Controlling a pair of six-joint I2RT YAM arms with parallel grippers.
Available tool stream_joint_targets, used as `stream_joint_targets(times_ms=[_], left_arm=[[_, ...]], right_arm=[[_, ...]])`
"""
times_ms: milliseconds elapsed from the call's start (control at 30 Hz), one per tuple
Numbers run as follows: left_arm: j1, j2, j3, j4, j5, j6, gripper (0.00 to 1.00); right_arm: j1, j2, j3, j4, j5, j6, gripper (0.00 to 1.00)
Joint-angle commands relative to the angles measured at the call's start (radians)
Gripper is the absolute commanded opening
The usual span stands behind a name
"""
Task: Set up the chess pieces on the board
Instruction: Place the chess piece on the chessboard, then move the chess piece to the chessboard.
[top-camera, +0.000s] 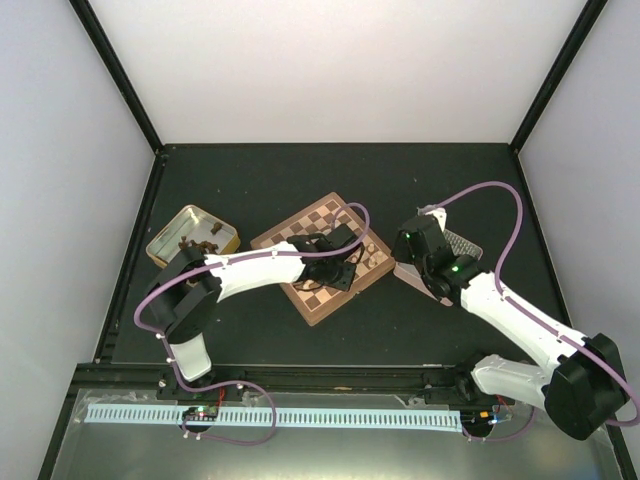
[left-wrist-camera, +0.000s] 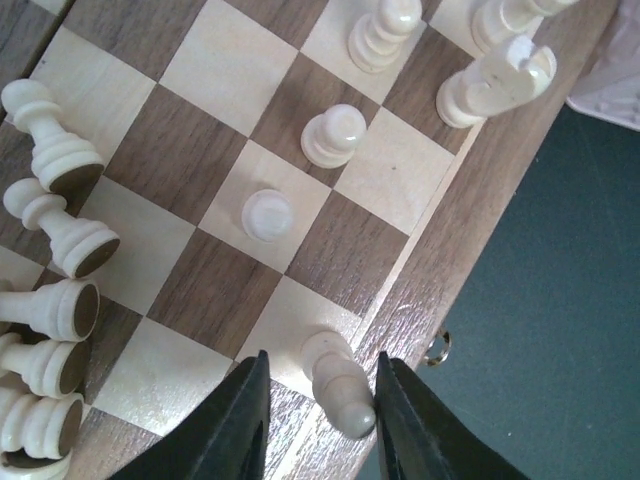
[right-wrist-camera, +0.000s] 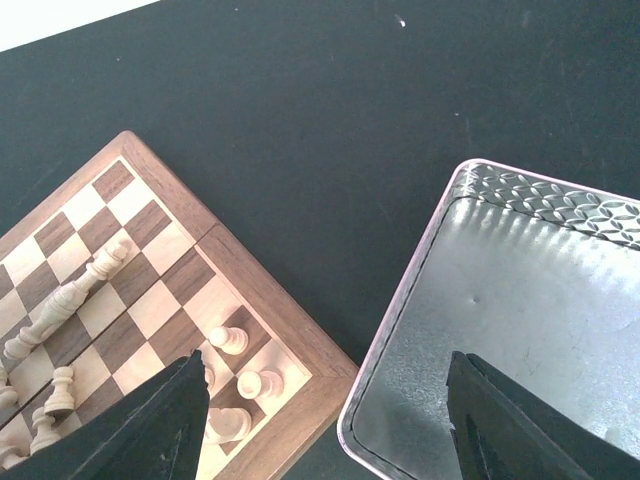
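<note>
The board (top-camera: 322, 215) lies mid-table, its brown and tan squares (left-wrist-camera: 210, 290) filling the left wrist view. A cream pawn (left-wrist-camera: 338, 380) stands on a pale square at the board's edge, between the fingers of my left gripper (left-wrist-camera: 322, 400). The jaws are slightly open: the right finger is against the pawn and a gap shows on the left. Two more pawns (left-wrist-camera: 268, 214) stand further in, taller pieces (left-wrist-camera: 495, 82) stand along the rim, and several pieces (left-wrist-camera: 50, 340) lie tipped at the left. My right gripper (right-wrist-camera: 325, 420) hangs wide open and empty over the board's corner (right-wrist-camera: 270, 300) and a tin.
An open metal tin (top-camera: 192, 235) holding dark pieces sits left of the board. A shallow silver tin (right-wrist-camera: 520, 330) lies right of the board, close to its corner. Black table surface surrounds them, with walls on three sides.
</note>
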Motion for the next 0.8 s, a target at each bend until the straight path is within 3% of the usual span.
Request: stream_joint_targets(times_ms=[0, 167, 300, 533, 767], left_arm=[[0.011, -0.015, 0.033, -0.006, 0.016, -0.026, 0.35], [0.049, -0.12, 0.024, 0.027, 0.067, -0.038, 0.46], [0.084, -0.186, 0.007, 0.033, 0.068, -0.046, 0.48], [0.178, -0.31, -0.104, 0.071, 0.044, -0.071, 0.49], [0.286, -0.435, -0.228, 0.111, 0.04, -0.088, 0.49]], right_arm=[[-0.01, -0.021, -0.01, 0.031, -0.016, 0.001, 0.67], [-0.012, -0.047, -0.022, 0.061, -0.074, -0.023, 0.67], [-0.013, -0.038, -0.027, 0.094, -0.159, -0.074, 0.67], [-0.005, 0.046, -0.005, 0.138, -0.486, -0.213, 0.66], [0.117, 0.199, 0.078, 0.02, -0.464, -0.254, 0.67]])
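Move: Between the left fingertips, already standing on a square by the board's near-right edge, is the white piece just placed, about 1 cm below the hand point. One pawn stands 3 cm ahead and 1 cm right of this hand, and the fallen pieces lie about 4 cm ahead and 6 cm left. From the right hand those fallen pieces are some 18 cm left, 4 cm back and 11 cm below; the corner pieces stand 6 cm left, 2 cm back, and the metal tray's middle 8 cm right, 2 cm back. Opening further, the left fingers let go of the standing white piece; the hand lifts almost straight up off it, then swings left, about 8 cm each way, with a little forward, turning some 15 degrees counter-clockwise. The right hand, fingers still open, sweeps about 9 cm left over the board's right corner towards the fallen pieces, sinking and drawing back a little late on while turning counter-clockwise. ##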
